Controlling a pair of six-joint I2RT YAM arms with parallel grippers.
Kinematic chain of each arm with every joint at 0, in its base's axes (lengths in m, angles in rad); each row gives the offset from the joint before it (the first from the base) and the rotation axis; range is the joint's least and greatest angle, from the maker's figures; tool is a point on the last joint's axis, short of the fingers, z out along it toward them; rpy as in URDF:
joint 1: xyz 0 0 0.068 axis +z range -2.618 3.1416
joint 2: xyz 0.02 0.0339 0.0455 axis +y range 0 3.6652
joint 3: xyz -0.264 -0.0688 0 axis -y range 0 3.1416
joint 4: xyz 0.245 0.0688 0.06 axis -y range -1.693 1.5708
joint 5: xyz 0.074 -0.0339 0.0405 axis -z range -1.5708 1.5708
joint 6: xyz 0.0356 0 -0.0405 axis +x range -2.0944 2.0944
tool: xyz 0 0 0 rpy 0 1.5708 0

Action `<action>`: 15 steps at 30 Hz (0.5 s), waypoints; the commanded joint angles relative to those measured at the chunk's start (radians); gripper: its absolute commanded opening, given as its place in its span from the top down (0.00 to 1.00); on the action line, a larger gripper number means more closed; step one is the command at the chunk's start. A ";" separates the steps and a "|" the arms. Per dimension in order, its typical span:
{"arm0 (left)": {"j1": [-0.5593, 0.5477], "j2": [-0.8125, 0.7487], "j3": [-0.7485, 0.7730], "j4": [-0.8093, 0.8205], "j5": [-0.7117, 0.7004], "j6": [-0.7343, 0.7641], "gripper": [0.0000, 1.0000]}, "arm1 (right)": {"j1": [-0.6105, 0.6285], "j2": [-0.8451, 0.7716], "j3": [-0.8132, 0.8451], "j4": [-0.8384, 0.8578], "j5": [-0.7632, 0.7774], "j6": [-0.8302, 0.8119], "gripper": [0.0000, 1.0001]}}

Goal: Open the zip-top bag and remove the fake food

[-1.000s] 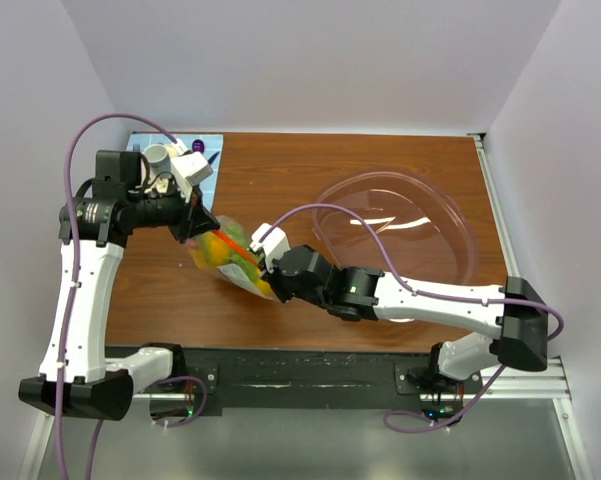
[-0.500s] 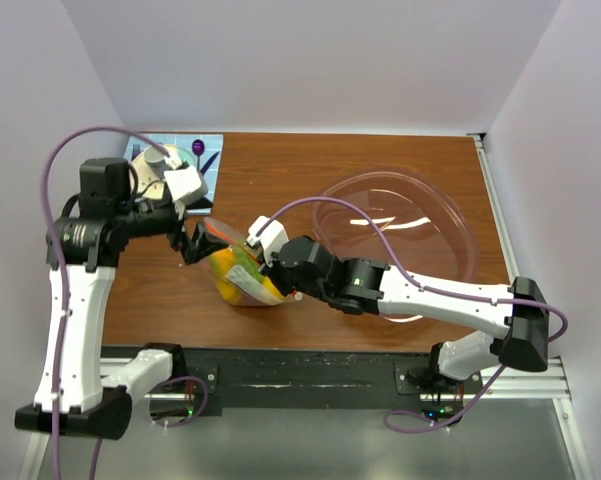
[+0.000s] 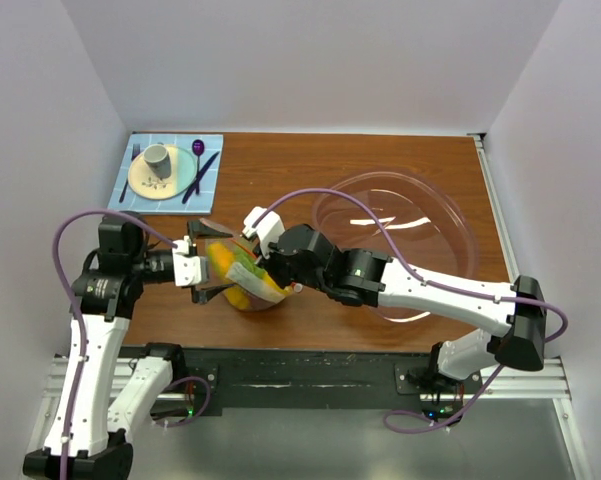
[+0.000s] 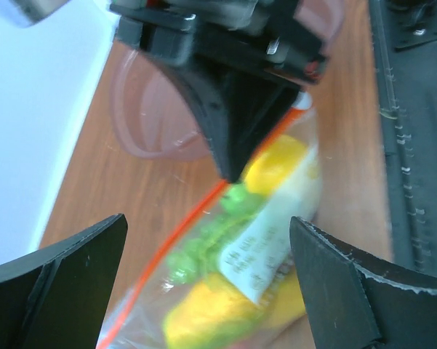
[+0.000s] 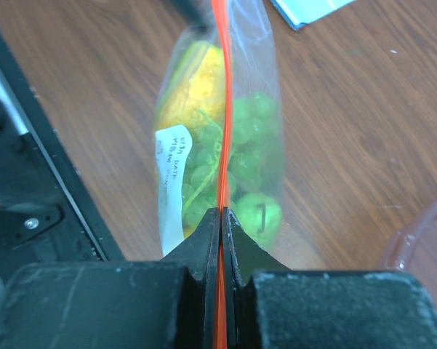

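The zip-top bag (image 3: 242, 280) stands upright near the table's front, its orange-red zip strip (image 5: 221, 109) on top. Inside it shows fake food: green pieces (image 5: 253, 163) and yellow ones (image 5: 193, 87), behind a white label. My right gripper (image 3: 267, 275) is shut on the zip strip, which runs pinched between its fingers (image 5: 236, 236). My left gripper (image 3: 220, 264) is open at the bag's left end, one finger on each side and touching nothing. In the left wrist view the bag (image 4: 240, 283) lies between the wide-apart fingertips (image 4: 327, 269), with the right gripper's black fingers beyond it.
A large clear pinkish bowl (image 3: 450, 215) sits at the right, behind my right arm. At the back left lies a blue placemat (image 3: 212, 150) with a plate, a grey cup (image 3: 157, 158) and cutlery. A black rail (image 3: 310, 368) runs along the near edge.
My left gripper let go of the bag and opened. Its arm swung from the back left towards the front, uncovering the placemat. The right gripper rose slightly, still pinching the strip.
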 commanded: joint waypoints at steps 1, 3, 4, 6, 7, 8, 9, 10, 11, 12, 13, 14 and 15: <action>-0.001 0.016 -0.053 0.289 0.049 -0.066 0.02 | -0.003 0.000 0.056 0.031 -0.065 -0.009 1.00; -0.001 0.032 -0.073 0.349 0.076 -0.084 0.03 | -0.002 0.003 0.061 0.031 -0.069 -0.009 1.00; -0.001 0.050 -0.075 0.361 0.086 -0.098 0.04 | 0.000 0.006 0.064 0.029 -0.069 -0.008 1.00; -0.001 0.070 -0.069 0.369 0.096 -0.111 0.06 | -0.002 0.009 0.073 0.025 -0.076 -0.009 1.00; -0.001 0.093 -0.067 0.361 0.095 -0.103 0.09 | -0.002 0.010 0.078 0.023 -0.077 -0.009 1.00; -0.003 0.105 -0.062 0.319 0.087 -0.080 0.11 | -0.002 0.014 0.088 0.020 -0.080 -0.009 1.00; -0.003 0.119 -0.056 0.279 0.081 -0.043 0.14 | -0.002 0.017 0.094 0.012 -0.086 -0.009 1.00; -0.006 0.156 -0.047 0.231 0.077 0.042 0.19 | -0.002 0.018 0.099 0.009 -0.088 -0.011 1.00; -0.009 0.180 -0.018 0.118 0.070 0.088 0.21 | -0.002 0.023 0.107 0.005 -0.088 -0.016 1.00; -0.015 0.208 0.002 0.051 0.057 0.137 0.24 | -0.002 0.029 0.116 0.000 -0.086 -0.020 1.00; -0.033 0.266 0.023 -0.022 0.046 0.249 0.29 | -0.002 0.032 0.121 -0.002 -0.085 -0.025 1.00; -0.046 0.300 0.068 -0.167 0.019 0.311 0.33 | -0.002 0.034 0.128 -0.006 -0.085 -0.028 1.00; -0.056 0.334 0.089 -0.236 0.002 0.375 0.35 | -0.002 0.037 0.133 -0.008 -0.085 -0.029 1.00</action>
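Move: The red zip strip of the bag, where it runs free beside the right fingers, lies from the left hand about 4 cm ahead, 6 cm right and 4 cm lower. The right fingers' pinch on it is some 10 cm to the left hand's right, level fore and aft. The yellow fruit in the bag hangs around 12 cm below the left hand and 2 cm right. From the right hand that free stretch is about 4 cm ahead and 4 cm left. The left hand goes 5 cm forward towards the zip strip, then down, fingers partly closing; right keeps its pinch. ##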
